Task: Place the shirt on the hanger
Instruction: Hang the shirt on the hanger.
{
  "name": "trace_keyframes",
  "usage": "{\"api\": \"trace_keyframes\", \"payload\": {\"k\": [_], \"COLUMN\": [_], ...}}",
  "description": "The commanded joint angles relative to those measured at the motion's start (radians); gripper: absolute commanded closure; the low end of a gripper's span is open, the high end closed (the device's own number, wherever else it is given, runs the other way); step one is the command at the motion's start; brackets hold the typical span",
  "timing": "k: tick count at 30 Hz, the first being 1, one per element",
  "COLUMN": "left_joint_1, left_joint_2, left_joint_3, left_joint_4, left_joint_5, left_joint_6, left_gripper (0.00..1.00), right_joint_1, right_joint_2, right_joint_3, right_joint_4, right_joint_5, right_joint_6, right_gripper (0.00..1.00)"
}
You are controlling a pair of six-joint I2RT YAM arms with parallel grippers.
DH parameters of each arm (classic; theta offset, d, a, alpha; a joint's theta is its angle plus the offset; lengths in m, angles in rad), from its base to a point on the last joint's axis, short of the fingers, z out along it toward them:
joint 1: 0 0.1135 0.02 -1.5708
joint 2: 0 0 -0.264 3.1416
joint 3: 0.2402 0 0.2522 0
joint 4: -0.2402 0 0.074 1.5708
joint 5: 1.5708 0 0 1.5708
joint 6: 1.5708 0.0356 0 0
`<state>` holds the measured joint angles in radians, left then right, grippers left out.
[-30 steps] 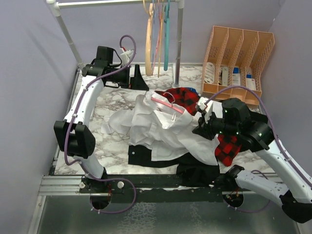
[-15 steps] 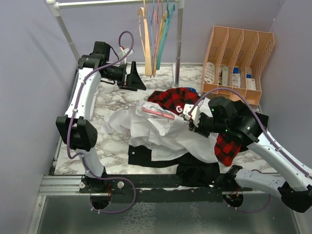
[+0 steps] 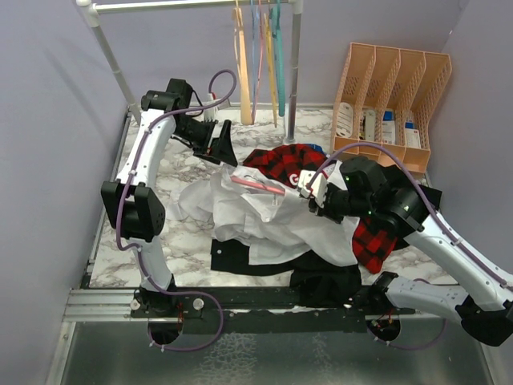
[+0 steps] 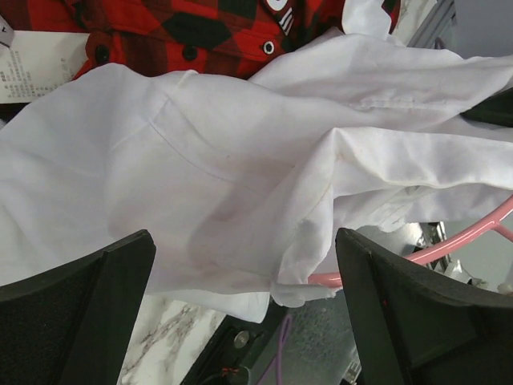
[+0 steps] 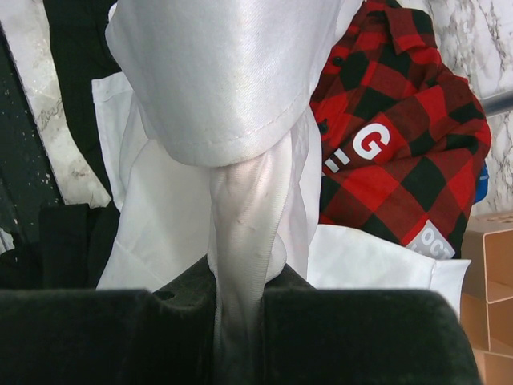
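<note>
The white shirt lies crumpled mid-table, partly over a red-and-black plaid shirt. The pink hanger rests in its upper folds. My left gripper hovers open just above the shirt's back-left edge. In the left wrist view white cloth fills the space ahead of the wide-apart fingers, and the pink hanger's arm pokes out from under a fold. My right gripper is shut on a bunched strip of the white shirt, pinched between its pads.
Several hangers hang from the rail at the back beside the rack's upright pole. A peach file organizer stands back right. A black garment lies under the shirt's near edge. Plaid cloth also lies right of my right gripper.
My left gripper has come forward and down from the back of the table to the shirt's edge. My right gripper shifted left with the cloth, and the hanger moved left with it. The hung hangers swung.
</note>
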<state>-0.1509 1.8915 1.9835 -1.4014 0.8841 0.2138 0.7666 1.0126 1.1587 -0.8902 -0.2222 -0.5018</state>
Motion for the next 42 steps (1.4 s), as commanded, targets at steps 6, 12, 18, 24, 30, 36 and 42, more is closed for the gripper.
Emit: {"api": "trace_keyframes", "payload": {"k": [6, 12, 18, 24, 30, 36, 42], "left_joint_1": [-0.109, -0.139, -0.138, -0.138, -0.138, -0.142, -0.143], "left_joint_2": [0.008, -0.009, -0.029, -0.035, -0.047, -0.104, -0.170], "left_joint_3": [0.040, 0.018, 0.014, 0.021, 0.087, 0.249, 0.282], "left_joint_4": [-0.001, -0.021, -0.024, -0.024, -0.024, -0.021, -0.013], "left_joint_5": [-0.013, -0.027, -0.060, -0.078, -0.086, -0.158, -0.182], "left_joint_6": [0.020, 0.035, 0.040, 0.040, 0.023, 0.031, 0.030], "left_gripper": [0.38, 0.43, 0.61, 0.90, 1.00, 1.00, 1.00], "right_joint_1": [0.014, 0.017, 0.018, 0.019, 0.018, 0.018, 0.018], "right_joint_2": [0.000, -0.007, -0.020, -0.024, -0.024, 0.000, 0.074], "right_joint_3": [0.025, 0.012, 0.002, -0.001, -0.010, -0.019, 0.005], "right_joint_4": [0.059, 0.064, 0.063, 0.066, 0.072, 0.062, 0.096], "right_joint_5": [-0.008, 0.016, 0.029, 0.032, 0.091, 0.128, 0.162], "right_joint_6": [0.009, 0.006, 0.007, 0.010, 0.016, 0.089, 0.213], "right_gripper": [0.99, 0.99, 0.99, 0.99, 0.99, 0.99, 0.99]}}
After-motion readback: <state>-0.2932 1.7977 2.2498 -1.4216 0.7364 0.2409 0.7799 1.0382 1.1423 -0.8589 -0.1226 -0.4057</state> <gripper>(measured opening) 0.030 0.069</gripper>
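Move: The white shirt's near edge, to be pinched, lies about 4 cm right, 2 cm back and 1 cm below the left hand. From that hand, the pink hanger's visible bar is roughly 7 cm right, 7 cm back and 3 cm lower; the red plaid shirt is some 13 cm right, 3 cm back and 18 cm below. From the right hand, which still grips the white shirt, that edge is about 17 cm left and 9 cm ahead, roughly level. The left hand reaches about 5 cm right and back, pinches the white shirt's edge, and lifts about 9 cm. ##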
